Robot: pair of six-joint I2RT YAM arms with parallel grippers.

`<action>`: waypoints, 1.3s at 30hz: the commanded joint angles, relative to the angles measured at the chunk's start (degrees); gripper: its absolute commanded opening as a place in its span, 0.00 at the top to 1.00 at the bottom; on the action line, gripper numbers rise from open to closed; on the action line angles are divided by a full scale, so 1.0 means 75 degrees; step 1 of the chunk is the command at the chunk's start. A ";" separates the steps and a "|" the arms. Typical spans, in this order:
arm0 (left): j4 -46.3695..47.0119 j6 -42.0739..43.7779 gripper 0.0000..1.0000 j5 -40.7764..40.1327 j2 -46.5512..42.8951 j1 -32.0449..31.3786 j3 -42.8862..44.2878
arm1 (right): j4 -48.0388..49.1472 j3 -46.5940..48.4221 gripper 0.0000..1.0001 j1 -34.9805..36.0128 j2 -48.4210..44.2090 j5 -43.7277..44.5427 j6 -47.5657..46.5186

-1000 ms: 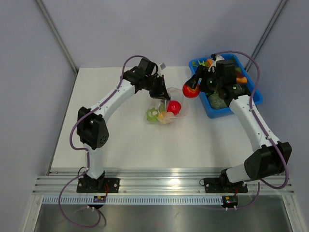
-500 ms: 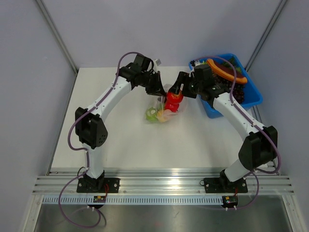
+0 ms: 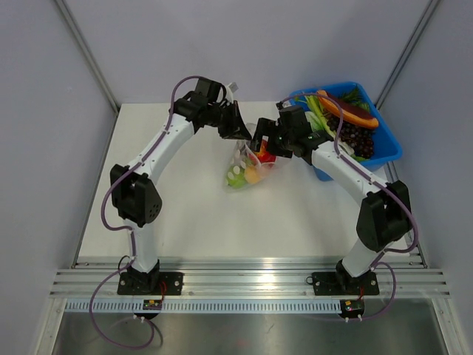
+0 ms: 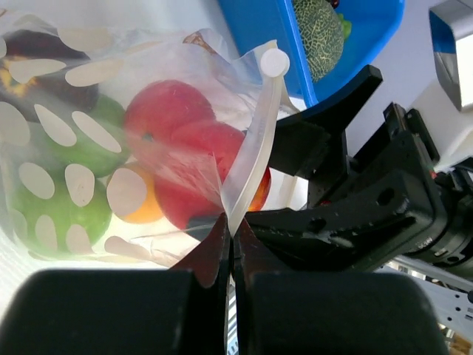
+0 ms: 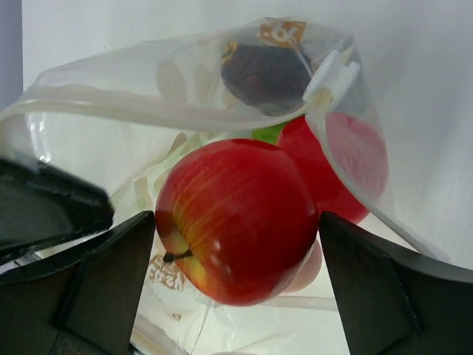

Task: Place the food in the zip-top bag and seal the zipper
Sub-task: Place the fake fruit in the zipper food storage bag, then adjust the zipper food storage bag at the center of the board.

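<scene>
The zip-top bag (image 3: pixel 247 168) lies at mid-table, clear and crinkly, with red, green and orange food inside (image 4: pixel 111 163). My left gripper (image 4: pixel 231 231) is shut on the zipper (image 4: pixel 255 140), holding the bag's mouth edge up (image 3: pixel 240 132). My right gripper (image 3: pixel 259 144) is at the bag's mouth, its jaws spread wide. A red apple (image 5: pixel 236 218) sits between its fingers (image 5: pixel 111 274), inside the bag's opening (image 5: pixel 96 81). More red food (image 5: pixel 347 163) and a dark piece (image 5: pixel 266 70) lie deeper in the bag.
A blue tray (image 3: pixel 388 151) at the back right holds more toy food, among it an orange piece, dark grapes and greens. Its corner with a green netted melon (image 4: pixel 318 37) shows close behind the bag. Both arms nearly meet over the bag.
My right gripper carried the red apple left from the tray to the bag's mouth, and its jaws have spread wider. My left gripper stayed shut on the zipper, shifting slightly.
</scene>
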 commanded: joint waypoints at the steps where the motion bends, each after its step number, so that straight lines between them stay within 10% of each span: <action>1: 0.0720 -0.0263 1.00 0.0534 -0.0450 0.0044 -0.0103 | 0.0020 0.0457 0.01 0.0173 -0.0721 0.0329 -0.0265; 14: 0.0802 -0.0099 1.00 0.0511 -0.0402 0.0115 -0.0372 | -0.0706 -0.0164 0.34 0.0162 -0.1801 0.2028 -0.0569; 25: 0.0427 0.0405 1.00 0.0288 -0.0590 0.0138 -0.0596 | -0.1375 0.0364 0.19 0.0045 -0.0499 0.2685 -0.1155; 27: 0.0357 0.0522 1.00 0.0264 -0.0625 0.0162 -0.0596 | -0.1223 0.0305 0.30 -0.0002 -0.0487 0.2569 -0.1155; 31: 0.0310 0.0873 1.00 0.0567 -0.0719 0.0173 -0.0572 | -0.0988 0.0223 0.83 0.0009 -0.0616 0.2089 -0.1214; 33: 0.0100 0.1177 0.91 0.0628 -0.0766 0.0173 -0.0514 | -0.0953 0.0350 0.93 -0.0002 -0.0721 0.1948 -0.1261; 34: 0.0006 0.1318 0.69 0.0616 -0.0789 0.0173 -0.0409 | -0.1022 0.0421 1.00 0.0009 -0.0745 0.1889 -0.1284; 39: -0.1128 0.2254 0.25 -0.0003 -0.1163 0.0104 -0.0150 | -0.1105 0.0668 1.00 0.0009 -0.0745 0.1280 -0.1144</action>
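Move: The bag's right-hand rim, which the open right hand goes for next, lies about 6 cm to its right, level ahead and roughly 1 cm lower. The apple sits between and just under its fingertips, some 3 cm down; the tomato is about 3 cm right, 1 cm ahead and 6 cm down, the green fruit 8 cm back, 7 cm left and 9 cm down. From the left hand, still pinching the opposite rim, the right rim is about 9 cm right, 4 cm back and 5 cm lower. The apple is left in the bag as the right hand, already open, lifts clear about 10 cm, then comes down some 11 cm over the right-hand rim, ending 5 cm right of where it began; it rolls its left side down nearly 20 degrees and shuts, pinching the rim. The left hand keeps its pinch, sinking 2 cm, then opens and starts off left and back. ##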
